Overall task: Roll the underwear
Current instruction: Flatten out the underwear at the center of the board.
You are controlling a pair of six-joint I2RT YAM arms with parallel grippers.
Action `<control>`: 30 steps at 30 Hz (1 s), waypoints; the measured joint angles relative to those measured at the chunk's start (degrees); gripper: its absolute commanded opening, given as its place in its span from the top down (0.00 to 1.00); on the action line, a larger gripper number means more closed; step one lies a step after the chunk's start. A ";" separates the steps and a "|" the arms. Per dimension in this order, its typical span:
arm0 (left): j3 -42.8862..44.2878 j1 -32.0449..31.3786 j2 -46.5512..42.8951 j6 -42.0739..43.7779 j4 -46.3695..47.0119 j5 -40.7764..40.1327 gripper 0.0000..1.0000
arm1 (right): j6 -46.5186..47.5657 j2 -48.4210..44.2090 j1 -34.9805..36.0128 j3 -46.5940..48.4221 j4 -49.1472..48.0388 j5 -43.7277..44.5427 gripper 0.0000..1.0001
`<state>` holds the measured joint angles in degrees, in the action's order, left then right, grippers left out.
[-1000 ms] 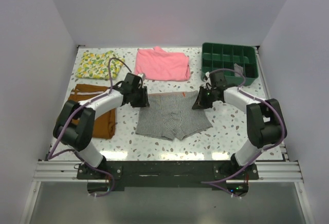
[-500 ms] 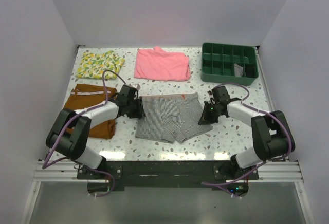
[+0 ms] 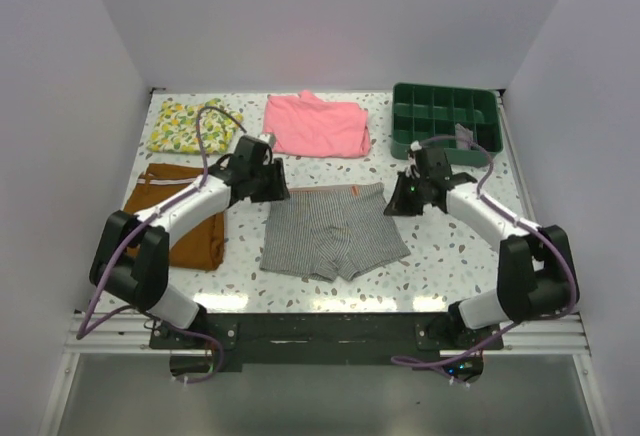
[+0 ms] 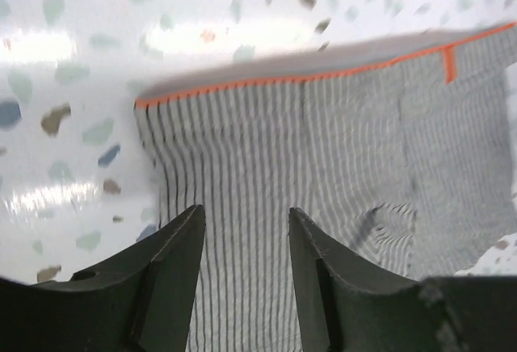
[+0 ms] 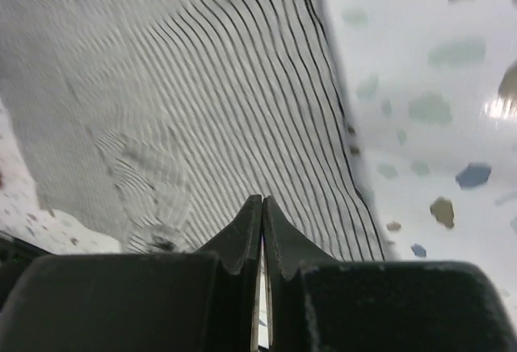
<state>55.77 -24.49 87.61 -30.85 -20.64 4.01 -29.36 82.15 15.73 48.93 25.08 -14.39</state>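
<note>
The grey-and-white striped underwear (image 3: 332, 234) lies flat mid-table, its orange-edged waistband on the far side. My left gripper (image 3: 276, 192) hovers over the waistband's left corner. In the left wrist view its jaws (image 4: 245, 215) stand open above the striped underwear (image 4: 347, 142) with nothing between them. My right gripper (image 3: 394, 203) sits at the waistband's right corner. In the right wrist view its fingers (image 5: 261, 203) are pressed together, empty, just above the underwear (image 5: 202, 85) near the garment's right edge.
Rust-brown shorts (image 3: 178, 214) lie left of the underwear, under my left arm. At the back lie a yellow patterned cloth (image 3: 190, 124) and a pink folded garment (image 3: 315, 124). A green compartment tray (image 3: 445, 121) stands at the back right.
Both grippers dipped toward the near side at the waistband corners, then drew back to the far side. My left jaws have opened wider. The underwear now lies flatter and slightly nearer.
</note>
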 measured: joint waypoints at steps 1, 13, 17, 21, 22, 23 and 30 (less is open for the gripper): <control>2.03 0.00 0.57 0.22 -0.04 -0.07 0.49 | 0.04 1.36 0.00 2.71 0.11 0.15 0.99; 8.41 0.00 9.03 0.48 0.39 1.64 0.51 | 0.20 23.41 0.00 21.55 -3.19 -0.35 1.00; 7.28 0.00 9.03 0.48 0.44 1.84 0.51 | 0.28 24.30 0.02 21.05 -3.37 -0.37 1.00; 7.10 0.00 9.42 0.46 0.72 2.25 0.52 | 0.44 24.39 0.02 20.50 -4.28 -0.44 1.00; 7.10 0.00 9.66 0.44 0.94 2.40 0.52 | 0.44 24.46 0.02 20.35 -4.59 -0.50 1.00; 7.10 0.00 9.88 0.44 1.09 2.51 0.52 | 0.44 24.63 0.02 20.28 -4.83 -0.55 1.00; 7.10 0.00 11.52 0.46 1.31 3.10 0.52 | 0.39 28.28 0.02 20.28 -6.80 -0.55 0.99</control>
<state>62.87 -24.49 99.13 -30.39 -19.33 7.11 -28.97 110.43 15.75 69.21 18.28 -14.94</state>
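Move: The underwear's right waistband corner lies about 13 cm ahead of the right hand, 2 cm left and 5 cm below. From that hand its orange tag is 12 cm ahead and 10 cm left, and the green crate about 34 cm ahead and 18 cm right. The left waistband corner is roughly 7 cm ahead of the left hand, 3 cm left and 6 cm below; the pink cloth lies some 31 cm ahead of that hand and 10 cm right. Right hand, shut, arcs about 10 cm forward then down towards the waistband; left edges forward, down, rightward. ##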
